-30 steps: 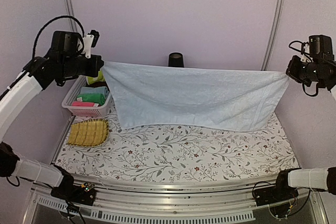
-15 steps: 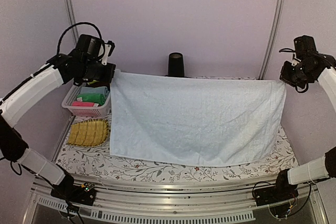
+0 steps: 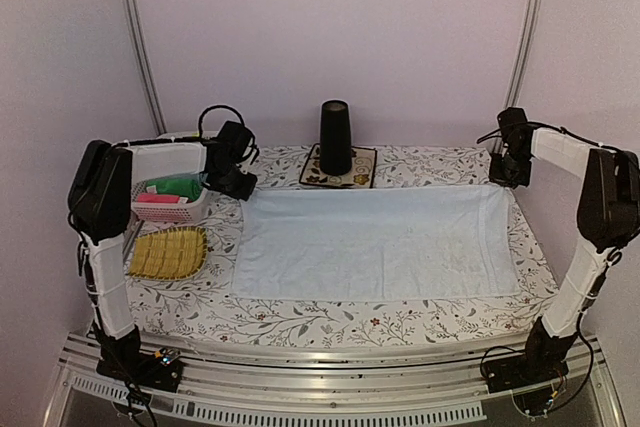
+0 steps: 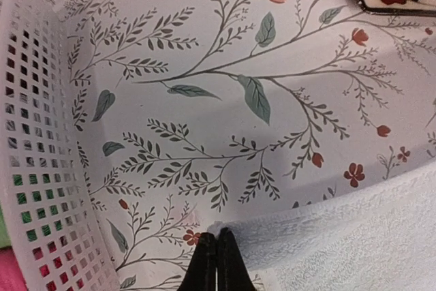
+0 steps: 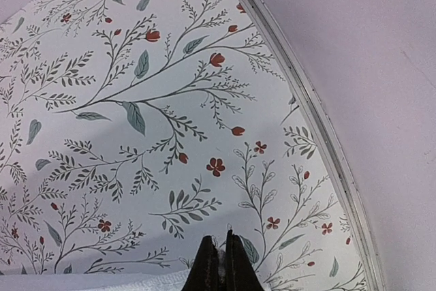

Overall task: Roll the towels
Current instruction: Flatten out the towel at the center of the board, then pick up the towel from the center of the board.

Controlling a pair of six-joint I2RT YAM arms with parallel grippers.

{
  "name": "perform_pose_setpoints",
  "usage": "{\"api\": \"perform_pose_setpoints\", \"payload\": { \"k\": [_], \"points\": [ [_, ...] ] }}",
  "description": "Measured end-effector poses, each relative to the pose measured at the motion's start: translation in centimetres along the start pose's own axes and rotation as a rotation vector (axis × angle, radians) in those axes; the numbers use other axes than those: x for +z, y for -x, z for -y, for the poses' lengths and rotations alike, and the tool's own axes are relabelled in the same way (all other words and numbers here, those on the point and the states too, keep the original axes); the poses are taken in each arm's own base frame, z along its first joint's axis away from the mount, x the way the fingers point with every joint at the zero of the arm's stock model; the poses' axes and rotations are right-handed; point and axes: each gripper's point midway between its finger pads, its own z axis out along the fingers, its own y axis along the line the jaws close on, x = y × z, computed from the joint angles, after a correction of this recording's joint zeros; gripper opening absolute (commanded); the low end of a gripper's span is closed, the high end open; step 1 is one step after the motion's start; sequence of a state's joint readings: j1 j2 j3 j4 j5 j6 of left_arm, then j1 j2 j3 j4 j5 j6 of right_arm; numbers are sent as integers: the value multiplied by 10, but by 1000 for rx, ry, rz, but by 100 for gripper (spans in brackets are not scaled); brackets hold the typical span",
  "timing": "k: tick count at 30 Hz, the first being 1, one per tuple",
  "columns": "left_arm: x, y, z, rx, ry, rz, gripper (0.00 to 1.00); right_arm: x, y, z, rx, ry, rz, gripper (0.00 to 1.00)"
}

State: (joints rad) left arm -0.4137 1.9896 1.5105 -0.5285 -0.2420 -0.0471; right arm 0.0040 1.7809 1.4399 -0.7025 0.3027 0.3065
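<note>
A light blue towel (image 3: 375, 242) lies spread flat across the flowered table cover. My left gripper (image 3: 238, 185) is down at the towel's far left corner, shut on it. The left wrist view shows the black fingertips (image 4: 208, 257) pressed together with the corner of the towel (image 4: 354, 236) pinched between them. My right gripper (image 3: 506, 175) is down at the far right corner, its jaws closed on a bit of pale cloth. In the right wrist view the gripper (image 5: 219, 244) sits low in the frame, with the towel's edge (image 5: 102, 283) running off to the left.
A white perforated basket (image 3: 172, 212) with green and pink cloths stands at the left, close beside my left gripper (image 4: 41, 168). In front of it lies a yellow straw tray (image 3: 170, 252). A black cylinder (image 3: 335, 137) stands on a dark-bordered mat (image 3: 358, 177) at the back. The table's metal rail (image 5: 306, 100) runs right of my right gripper.
Both arms have come down and forward, bringing the towel from hanging stretched in the air to lying flat on the table. Both grippers kept hold of their corners.
</note>
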Motion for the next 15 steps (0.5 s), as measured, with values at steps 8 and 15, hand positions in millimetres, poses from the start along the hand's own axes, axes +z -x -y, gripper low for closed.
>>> {"api": "perform_pose_setpoints", "payload": {
  "k": [8, 15],
  "points": [
    [40, 23, -7, -1, 25, 10, 0, 32, 21, -20, -29, 9, 24, 2],
    [20, 65, -21, -25, 46, 116, 0, 27, 31, -23, -23, 33, 50, 2]
  ]
}}
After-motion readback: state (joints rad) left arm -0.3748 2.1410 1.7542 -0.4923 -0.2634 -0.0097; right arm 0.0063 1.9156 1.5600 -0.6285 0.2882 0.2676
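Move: Out to the robot's right of the left hand, the held light-blue towel's middle lies about 40 cm across, 15 cm back and some 6 cm lower. The black cylinder on its floral mat stands roughly 28 cm right and 15 cm ahead, the white basket about 23 cm left and 6 cm ahead. From the right hand, pinching the other far corner, the towel's middle is some 38 cm left, 15 cm back and 9 cm below. Drawing the towel outward by its two far corners, both hands keep their pinch and travel forward together, the left about 6.5 cm, the right about 4.5 cm, slowing to a near stop. Each dips 2 or 3 cm early on; the left then climbs about 5 cm, its fingers tilting up slightly, while the right rises only about 1 cm. The far edge goes towards the floral mat. ##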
